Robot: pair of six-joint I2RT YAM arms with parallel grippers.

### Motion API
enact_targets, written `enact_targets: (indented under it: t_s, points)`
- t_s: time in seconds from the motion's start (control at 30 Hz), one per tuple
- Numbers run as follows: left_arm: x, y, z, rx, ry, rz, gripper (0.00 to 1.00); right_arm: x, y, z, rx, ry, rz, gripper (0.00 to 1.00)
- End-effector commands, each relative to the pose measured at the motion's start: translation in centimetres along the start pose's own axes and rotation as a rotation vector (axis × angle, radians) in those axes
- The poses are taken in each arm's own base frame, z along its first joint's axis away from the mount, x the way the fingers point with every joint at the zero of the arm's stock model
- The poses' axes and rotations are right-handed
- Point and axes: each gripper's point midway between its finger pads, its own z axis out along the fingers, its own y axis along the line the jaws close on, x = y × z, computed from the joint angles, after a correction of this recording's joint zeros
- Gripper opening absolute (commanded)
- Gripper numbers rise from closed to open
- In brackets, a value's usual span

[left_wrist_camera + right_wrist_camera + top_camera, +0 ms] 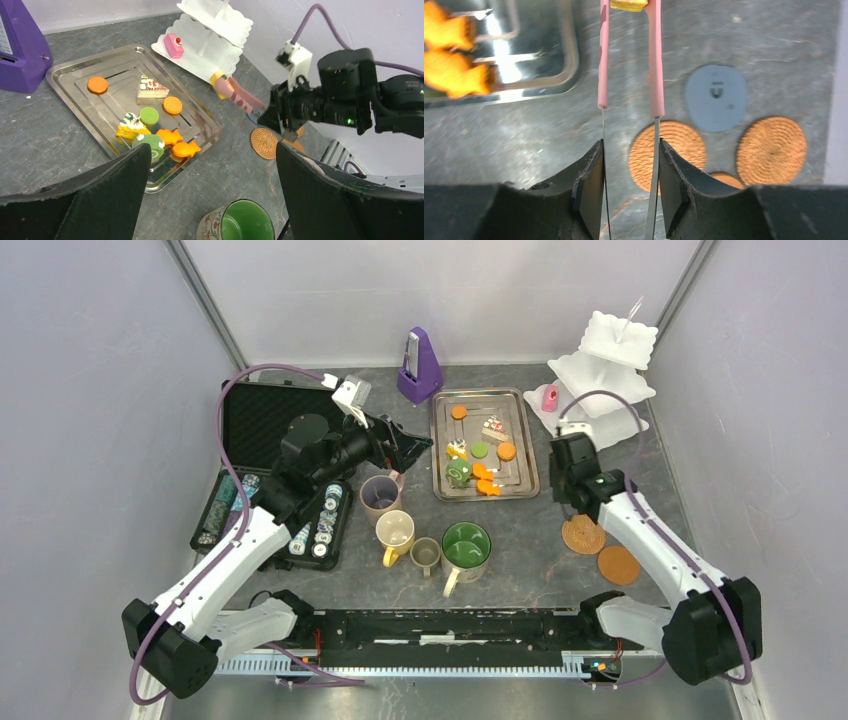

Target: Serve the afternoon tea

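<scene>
My right gripper (pixel 630 150) is shut on the thin metal arms of pink-sleeved tongs (pixel 656 75). The tongs reach toward the bottom tier of the white three-tier stand (pixel 600 370), with a yellow piece (pixel 218 77) at their far end. A pink pastry (pixel 549 397) sits on that tier. Several more pastries lie on the steel tray (pixel 436 440). My left gripper (pixel 212 150) is open and empty above the mugs: mauve (pixel 380 494), yellow (pixel 395 531), olive (pixel 426 555), big green (pixel 465 547). Cork coasters (pixel 583 534) lie under the right arm.
A purple metronome (pixel 420 365) stands behind the tray. An open black case of poker chips (pixel 270 480) lies at the left under my left arm. A grey-blue disc (pixel 715 97) rests on the table between the coasters. Enclosure walls close in on both sides.
</scene>
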Motion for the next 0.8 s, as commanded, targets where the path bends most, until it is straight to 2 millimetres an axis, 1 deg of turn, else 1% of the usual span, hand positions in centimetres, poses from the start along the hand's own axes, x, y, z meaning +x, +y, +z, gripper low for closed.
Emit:
enact_targets:
  t_s: [0.0, 0.1, 0.23, 0.33, 0.37, 0.47, 0.6, 0.77]
  points:
    - [-2.3, -1.3, -0.3, 0.034, -0.059, 0.063, 1.00, -2.5, -4.7, -0.5, 0.096, -0.092, 0.064, 0.00]
    - [-1.8, -1.3, 0.0, 0.029, -0.049, 0.064, 1.00, -2.8, -6.6, 0.1, 0.135, -0.111, 0.106, 0.00]
    - [-0.9, -2.8, 0.3, 0.065, -0.027, 0.075, 1.00, -2.9, -9.0, 2.1, 0.172, -0.137, 0.184, 0.00]
    - [-1.1, -3.4, 0.0, 0.069, -0.039, 0.091, 1.00, -3.0, -11.2, 3.8, 0.206, -0.160, 0.247, 0.00]
    - [-1.2, -3.4, -0.2, 0.066, -0.041, 0.097, 1.00, -3.2, -12.2, 4.2, 0.214, -0.169, 0.271, 0.00]
    - [-1.5, -4.0, -0.5, 0.070, -0.054, 0.121, 1.00, -4.3, -14.0, 5.1, 0.211, -0.216, 0.302, 0.00]
    - [-1.5, -5.0, -0.8, 0.098, -0.054, 0.126, 1.00, -6.0, -15.9, 5.6, 0.179, -0.246, 0.351, 0.00]
    - [-2.1, -5.4, -1.2, 0.106, -0.072, 0.133, 1.00, -7.6, -17.0, 7.2, 0.097, -0.276, 0.384, 0.00]
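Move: To the right hand's front right, some 19 cm ahead, 16 cm right and 8 cm lower, lies the right part of the white stand's bottom tier; the hand already holds tongs with the yellow cake in their tips. The pink cake is about 24 cm straight ahead; the blue coaster is 12 cm right and 1 cm back. From the left hand, that part of the tier is roughly 18 cm ahead, 49 cm right and 29 cm lower. Sweeping right about 17 cm and forward some 5 cm, the right hand carries the yellow cake, still pinched in the tongs, over the blue coaster's side of the table towards the right part of the bottom tier. It rises slightly, then sinks about 3 cm, while the wrist turns clockwise over 20 degrees and the grip stays as it was. The open left hand eases back and right a few centimetres. ##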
